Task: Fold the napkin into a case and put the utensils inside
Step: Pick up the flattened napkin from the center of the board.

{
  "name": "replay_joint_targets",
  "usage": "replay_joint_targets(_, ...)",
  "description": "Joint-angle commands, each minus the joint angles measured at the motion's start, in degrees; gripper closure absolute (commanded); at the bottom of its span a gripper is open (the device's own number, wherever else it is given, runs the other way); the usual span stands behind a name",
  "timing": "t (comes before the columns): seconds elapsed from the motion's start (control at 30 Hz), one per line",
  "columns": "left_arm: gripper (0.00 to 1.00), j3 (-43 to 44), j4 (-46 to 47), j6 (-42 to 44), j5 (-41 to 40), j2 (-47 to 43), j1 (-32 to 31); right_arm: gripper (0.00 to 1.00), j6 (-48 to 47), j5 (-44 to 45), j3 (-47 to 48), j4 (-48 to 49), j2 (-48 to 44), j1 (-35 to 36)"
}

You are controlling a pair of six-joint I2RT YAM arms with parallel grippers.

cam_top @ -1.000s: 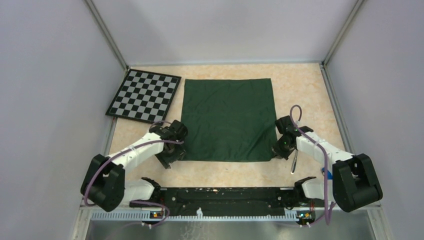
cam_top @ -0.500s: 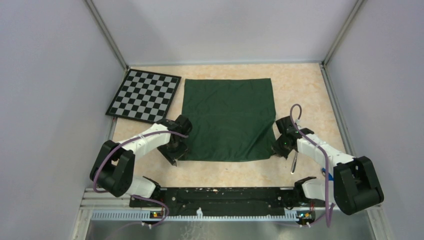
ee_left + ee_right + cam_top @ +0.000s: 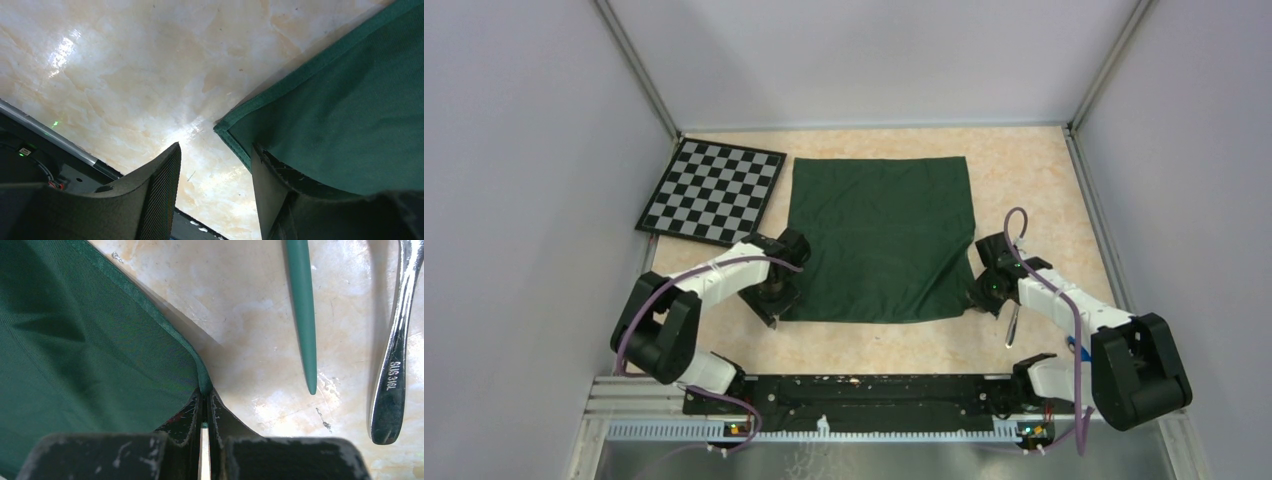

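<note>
The dark green napkin (image 3: pixel 879 235) lies flat and unfolded mid-table; no case is in view. My left gripper (image 3: pixel 772 303) sits low at its near-left corner. In the left wrist view that gripper (image 3: pixel 215 155) is open, with the napkin (image 3: pixel 350 100) corner just ahead of the gap and one finger over the cloth. My right gripper (image 3: pixel 977 297) is at the near-right corner. In the right wrist view it (image 3: pixel 204 390) is shut on the hem of the napkin (image 3: pixel 75 340). The utensils lie to its right: a silver handle (image 3: pixel 395 370) and a tapered teal handle (image 3: pixel 302 315). From above only a silver utensil (image 3: pixel 1012 325) shows.
A black-and-white checkered board (image 3: pixel 712 190) lies at the back left, close to the napkin's left edge. A small blue item (image 3: pixel 1079 347) peeks out by the right arm's base. Grey walls close in both sides and the back.
My left arm has swung in toward the napkin's near-left corner and its jaws have narrowed a little. The right arm and the napkin's near-right corner have moved slightly.
</note>
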Motion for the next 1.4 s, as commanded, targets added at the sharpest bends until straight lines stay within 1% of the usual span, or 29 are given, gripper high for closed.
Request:
replay_joint_targets(0.0, 0.42, 0.6, 1.9, 0.5, -2.6, 1.5, 0.4, 1.00, -0.7, 2.0, -2.4, 0.1, 1.0, 0.5)
replay_joint_targets(0.17, 0.41, -0.1, 4.0, 1.1, -2.6, 3.9, 0.5, 1.00, -0.9, 2.0, -2.8, -0.1, 0.8, 0.5)
replay_joint_targets(0.3, 0.40, -3.3, 8.2, 2.9, -2.3, 4.5, 1.0, 1.00, -0.9, 2.0, -3.4, 0.0, 0.2, 0.5)
replay_joint_targets(0.4, 0.43, -6.4, 10.8, 2.8, -2.2, 4.1, 1.3, 1.00, -1.1, 2.1, -3.5, -0.2, -0.1, 0.5)
replay_joint_targets(0.43, 0.47, -7.3, 11.8, 2.5, -2.0, 3.9, 1.3, 1.00, -1.1, 2.1, -3.5, -0.3, -0.2, 0.5)
replay_joint_targets(0.5, 0.51, -9.2, 14.1, 2.0, -1.3, 3.5, 1.5, 1.00, -1.0, 1.9, -3.5, -0.2, -0.3, 0.5)
replay_joint_targets(0.57, 0.59, -10.9, 16.2, 1.6, -0.4, 3.1, 1.9, 1.00, -1.0, 1.7, -3.5, 0.0, -0.4, 0.6)
replay_joint_targets(0.7, 0.66, -14.2, 21.4, 2.4, -1.2, 1.3, 2.8, 1.00, -0.8, 1.3, -3.4, -0.1, -0.4, 0.5)
replay_joint_targets(0.83, 0.76, -17.7, 25.7, 4.2, -1.1, -0.5, 5.1, 1.00, -0.7, 1.2, -3.3, -0.5, -0.8, 0.5)
replay_joint_targets(0.87, 0.81, -18.4, 26.8, 5.5, -0.8, -1.1, 5.7, 1.00, -0.7, 1.2, -3.3, -0.6, -1.0, 0.5)
replay_joint_targets(0.9, 0.90, -19.0, 27.6, 6.0, -0.6, -1.8, 6.2, 1.00, -0.7, 1.3, -3.5, -0.5, -1.1, 0.5)
replay_joint_targets(0.97, 0.97, -19.0, 27.9, 7.3, -0.7, -3.1, 6.9, 1.00, -0.6, 1.3, -3.7, -0.3, -1.4, 0.5)
replay_joint_targets(1.0, 0.99, -18.8, 27.9, 8.0, -0.8, -3.8, 7.1, 1.00, -0.6, 1.3, -3.8, -0.1, -1.4, 0.5)
replay_joint_targets(1.07, 1.00, -18.3, 27.9, 9.5, -0.6, -6.1, 7.3, 1.00, -1.8, 0.9, -4.1, 0.8, -1.7, 0.5)
replay_joint_targets(1.17, 1.00, -16.7, 26.9, 11.3, 0.1, -11.9, 7.6, 1.00, -5.2, 0.4, -4.2, 2.5, -3.5, 0.5)
replay_joint_targets(1.2, 1.00, -15.8, 26.2, 11.9, 0.5, -14.0, 7.7, 1.00, -7.8, -0.1, -4.2, 3.4, -4.9, 0.5)
replay_joint_targets(1.23, 1.00, -14.9, 25.7, 12.8, 1.2, -16.5, 7.7, 1.00, -9.0, -0.8, -4.2, 4.2, -6.4, 0.5)
replay_joint_targets(1.3, 1.00, -12.8, 25.4, 15.1, 3.3, -22.1, 7.8, 1.00, -14.3, -2.8, -3.6, 5.6, -10.9, 0.5)
replay_joint_targets(1.37, 1.00, -10.5, 25.7, 18.4, 6.3, -28.5, 7.8, 1.00, -19.1, -6.2, -1.9, 5.4, -17.4, 0.5)
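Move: The napkin's near-left corner lies flat just under my open left hand, about 1 cm ahead and 2 cm below. The near-right corner, already pinched in my right hand, is about 46 cm to the right of my left hand and 2 cm ahead. From my right hand, the near-left corner is roughly 46 cm left and 2 cm back. The fork lies about 12 cm to its right, level with it; the green spoon is some 9 cm right and 5 cm ahead. I sink my left hand about 2 cm, easing slightly forward, and close its fingers until they pinch the napkin's near-left corner. Then I carry that corner about 3.5 cm forward and up nearly 3 cm, fingertips swinging forward to some 25 degrees of tilt. My right hand keeps its pinch on the near-right corner almost still, starting up by under 1 cm only at the end. ##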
